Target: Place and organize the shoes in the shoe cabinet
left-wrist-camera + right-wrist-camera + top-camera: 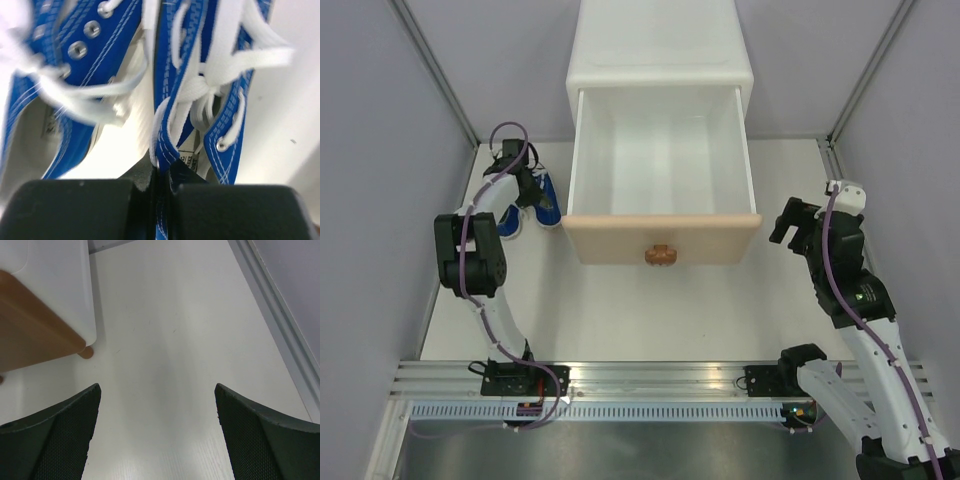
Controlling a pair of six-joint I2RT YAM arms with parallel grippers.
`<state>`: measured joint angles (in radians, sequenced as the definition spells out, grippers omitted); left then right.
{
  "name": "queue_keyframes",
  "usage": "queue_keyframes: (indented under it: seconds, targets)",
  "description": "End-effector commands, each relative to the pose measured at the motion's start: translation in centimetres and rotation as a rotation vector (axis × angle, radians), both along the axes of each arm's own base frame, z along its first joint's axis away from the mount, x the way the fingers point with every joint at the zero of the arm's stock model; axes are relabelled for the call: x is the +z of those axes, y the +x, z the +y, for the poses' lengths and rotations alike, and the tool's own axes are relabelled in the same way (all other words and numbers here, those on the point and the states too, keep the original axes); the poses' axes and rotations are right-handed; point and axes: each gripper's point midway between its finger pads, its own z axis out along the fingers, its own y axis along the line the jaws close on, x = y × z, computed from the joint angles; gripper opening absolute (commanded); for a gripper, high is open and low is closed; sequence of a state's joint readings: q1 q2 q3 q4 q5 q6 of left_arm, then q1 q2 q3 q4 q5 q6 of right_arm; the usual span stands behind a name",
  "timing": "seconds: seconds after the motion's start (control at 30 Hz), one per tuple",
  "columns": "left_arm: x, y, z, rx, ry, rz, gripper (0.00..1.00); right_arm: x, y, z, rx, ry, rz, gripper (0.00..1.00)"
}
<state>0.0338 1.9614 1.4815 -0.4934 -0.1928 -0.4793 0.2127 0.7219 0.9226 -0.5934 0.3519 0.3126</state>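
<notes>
A pair of blue shoes (542, 200) with white laces lies on the table, left of the shoe cabinet (660, 50). My left gripper (525, 186) is down on them. In the left wrist view its black fingers (75, 210) are shut on the inner canvas edge of the right-hand blue shoe (220, 125), with the gripper (161, 175) pinching right beside the other blue shoe (50, 90). The cabinet's beige upper drawer (660, 238) stands pulled out with nothing inside. My right gripper (790, 222) hangs open to the right of the drawer, over bare table (157, 435).
The drawer front carries a small brown knob (660, 254). The brown lower drawer front (35, 325) and a cabinet foot (86, 353) show in the right wrist view. Grey walls and a metal frame strip (280, 315) bound the white table (650, 310). A rail (650, 380) runs along the near edge.
</notes>
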Motion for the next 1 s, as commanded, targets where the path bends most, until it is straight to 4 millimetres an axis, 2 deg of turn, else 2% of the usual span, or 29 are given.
queue_keyframes:
  seconds: [0.0, 0.07, 0.1, 0.17, 0.2, 0.3, 0.33, 0.4, 0.47, 0.5, 0.53, 0.57, 0.6, 0.63, 0.67, 0.7, 0.73, 0.93, 0.97]
  targets:
    - [10.1, 0.7, 0.6, 0.079, -0.025, -0.268, 0.02, 2.3, -0.4, 0.3, 0.024, 0.008, -0.051, 0.98]
    - [11.4, -0.2, 0.3, 0.084, -0.041, -0.297, 0.02, 2.9, -0.7, 0.4, 0.035, 0.015, -0.060, 0.98]
    - [13.6, -0.8, 0.1, 0.082, -0.049, -0.347, 0.02, 3.0, -0.9, 0.5, 0.039, 0.016, -0.056, 0.98]
    - [15.0, -1.9, -0.3, 0.088, -0.060, -0.380, 0.02, 3.2, -1.2, 0.6, 0.050, 0.023, -0.060, 0.98]
    - [17.1, -2.8, -0.4, 0.089, -0.063, -0.429, 0.02, 3.2, -1.3, 0.6, 0.051, 0.025, -0.060, 0.98]
    - [19.5, -4.6, -0.8, 0.093, -0.078, -0.487, 0.02, 3.1, -1.6, 0.8, 0.062, 0.033, -0.055, 0.98]
    - [21.8, -5.7, -1.1, 0.091, -0.086, -0.545, 0.02, 3.4, -1.6, 0.9, 0.066, 0.037, -0.061, 0.98]
    - [23.6, -7.0, -1.2, 0.094, -0.084, -0.584, 0.02, 3.5, -1.8, 1.1, 0.075, 0.043, -0.058, 0.98]
    - [26.8, -8.7, -3.5, 0.041, -0.107, -0.658, 0.02, 3.9, -2.1, 1.2, 0.081, 0.051, -0.069, 0.98]
    - [27.9, -9.3, -3.7, 0.042, -0.102, -0.683, 0.02, 4.1, -2.2, 1.4, 0.089, 0.061, -0.072, 0.98]
    - [30.0, -10.4, -4.2, 0.040, -0.118, -0.741, 0.02, 4.4, -2.3, 1.4, 0.090, 0.066, -0.083, 0.98]
    - [31.2, -11.0, -5.6, 0.005, -0.133, -0.769, 0.02, 4.6, -2.5, 1.4, 0.095, 0.069, -0.083, 0.98]
    - [32.3, -11.6, -5.9, 0.009, -0.124, -0.799, 0.02, 4.8, -2.6, 1.5, 0.100, 0.072, -0.087, 0.98]
    - [34.4, -12.2, -6.4, -0.013, -0.121, -0.846, 0.02, 5.0, -2.7, 1.5, 0.102, 0.074, -0.088, 0.98]
    - [35.8, -13.0, -7.6, -0.046, -0.133, -0.873, 0.02, 5.0, -2.9, 1.5, 0.105, 0.076, -0.085, 0.98]
    - [36.6, -13.5, -7.9, -0.052, -0.135, -0.887, 0.02, 5.1, -3.0, 1.6, 0.106, 0.077, -0.086, 0.98]
    - [38.6, -14.1, -8.0, -0.061, -0.138, -0.928, 0.02, 5.3, -3.1, 1.5, 0.106, 0.079, -0.091, 0.98]
    - [44.1, -16.7, -8.7, -0.096, -0.134, -1.035, 0.02, 5.7, -4.0, 1.3, 0.106, 0.079, -0.100, 0.98]
    - [44.7, -17.0, -9.7, -0.146, -0.152, -1.043, 0.02, 5.7, -4.1, 1.3, 0.106, 0.078, -0.102, 0.98]
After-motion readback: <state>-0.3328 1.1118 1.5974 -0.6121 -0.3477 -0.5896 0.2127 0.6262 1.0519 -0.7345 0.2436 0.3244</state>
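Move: The left gripper already pinches the right-hand blue shoe by its lace flap; take it to the open upper drawer, whose middle is roughly 31 cm to this hand's right, 15 cm back and 16 cm up. The drawer's left wall is only some 15 cm to the right, 15 cm back and 16 cm up. The other blue shoe lies about 8 cm left, level, 4 cm below. From the right gripper the drawer's middle is about 28 cm left, 6 cm ahead and 4 cm below. Keep the left fingers shut on the blue shoe and raise it nearly 40 cm, drawing back about 15 cm as you climb; from halfway swing right as well, towards the open drawer, tipping the fingers up from steeply down to nearly level. Meanwhile ease the empty, open right gripper a few centimetres up and back. ##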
